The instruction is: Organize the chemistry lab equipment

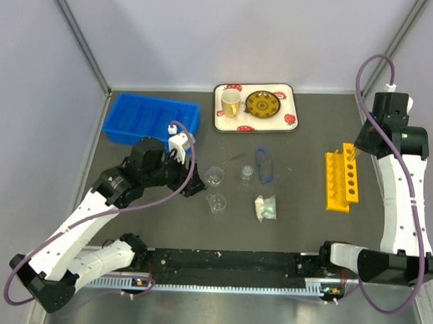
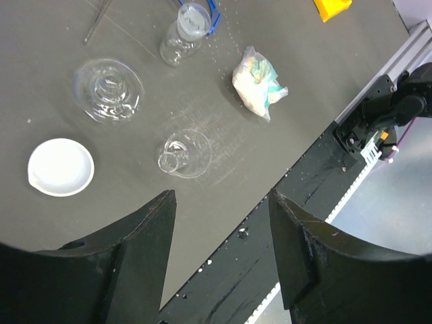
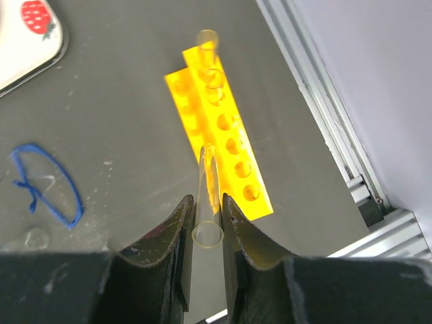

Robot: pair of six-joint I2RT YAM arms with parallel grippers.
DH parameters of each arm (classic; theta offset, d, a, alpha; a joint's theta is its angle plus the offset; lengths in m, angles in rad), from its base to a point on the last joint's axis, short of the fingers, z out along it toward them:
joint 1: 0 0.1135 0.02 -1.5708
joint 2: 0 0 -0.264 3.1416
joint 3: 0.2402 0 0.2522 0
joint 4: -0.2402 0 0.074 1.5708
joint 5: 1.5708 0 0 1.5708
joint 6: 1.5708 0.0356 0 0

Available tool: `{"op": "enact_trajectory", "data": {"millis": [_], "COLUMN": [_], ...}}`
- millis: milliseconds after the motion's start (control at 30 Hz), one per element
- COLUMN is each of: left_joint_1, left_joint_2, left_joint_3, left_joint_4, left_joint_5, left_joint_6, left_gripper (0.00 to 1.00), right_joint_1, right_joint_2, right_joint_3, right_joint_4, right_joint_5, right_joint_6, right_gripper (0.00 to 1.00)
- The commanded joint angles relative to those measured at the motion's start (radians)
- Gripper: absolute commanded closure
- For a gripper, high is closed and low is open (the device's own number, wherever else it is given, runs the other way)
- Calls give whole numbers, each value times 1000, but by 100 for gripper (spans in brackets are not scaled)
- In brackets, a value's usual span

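My right gripper (image 3: 206, 199) is shut on a thin clear tube (image 3: 206, 169), held over the far end of a yellow rack (image 3: 233, 145). A second tube (image 3: 208, 44) stands in the rack's far end. My left gripper (image 2: 219, 206) hangs open and empty above the mat. Beyond it lie a small beaker on its side (image 2: 185, 152), a wider beaker (image 2: 109, 89), a third beaker (image 2: 182, 34), a white dish (image 2: 61, 166), a white-and-teal packet (image 2: 258, 84) and a thin tube (image 2: 98, 20). Blue-rimmed goggles (image 1: 265, 166) lie mid-table.
A blue bin (image 1: 152, 119) sits at the back left. A white tray (image 1: 290, 100) at the back holds a yellow mug (image 1: 231, 102) and a yellow plate (image 1: 263, 104). The yellow rack (image 1: 342, 180) lies at the right under my right gripper (image 1: 356, 149).
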Motion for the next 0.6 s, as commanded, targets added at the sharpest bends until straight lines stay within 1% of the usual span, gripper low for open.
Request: {"op": "enact_trajectory", "data": {"millis": [0,167,300,567], "left_joint_1": [2,-2,-4,-18], "left_joint_2": [-10,-5,8,28], "left_joint_3": [-25,-35,-42,-39], "left_joint_4": [52,61,69,72], "left_joint_5": [43,66,95,114], "left_joint_6": [-7,-15,-24,-22], "left_gripper": [38,38,38,38], "right_joint_1": [-96,-174,-212,-219], "right_joint_2": [20,25,28,71], "right_joint_3": [-19,-56,-82,-73], "right_joint_4": [28,38,61,94], "right_joint_5": [-35,-47,-73,-95], "right_joint_6": [11,-10,-9,23], "right_gripper": [91,91,91,91]}}
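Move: The right hand holds a clear test tube; the yellow rack's middle lies roughly 9 cm ahead of it, 8 cm to its right and 25 cm below. Two tubes already stand in the rack's far holes, about 17 cm ahead and 8 cm right of the hand, and the blue goggles lie about 10 cm ahead and 18 cm left. From the left hand the rack is some 13 cm ahead, 42 cm right and 21 cm lower. Rightward and down, in about equal parts, the right hand brings the held test tube in towards the yellow rack, some 5 cm to the right and 4 cm lower, slowing almost to a stop. The wrist turns roughly 10 degrees clockwise while the fingers keep their pinch near the tube's rim, its free end still reaching down past them towards the row of holes. ##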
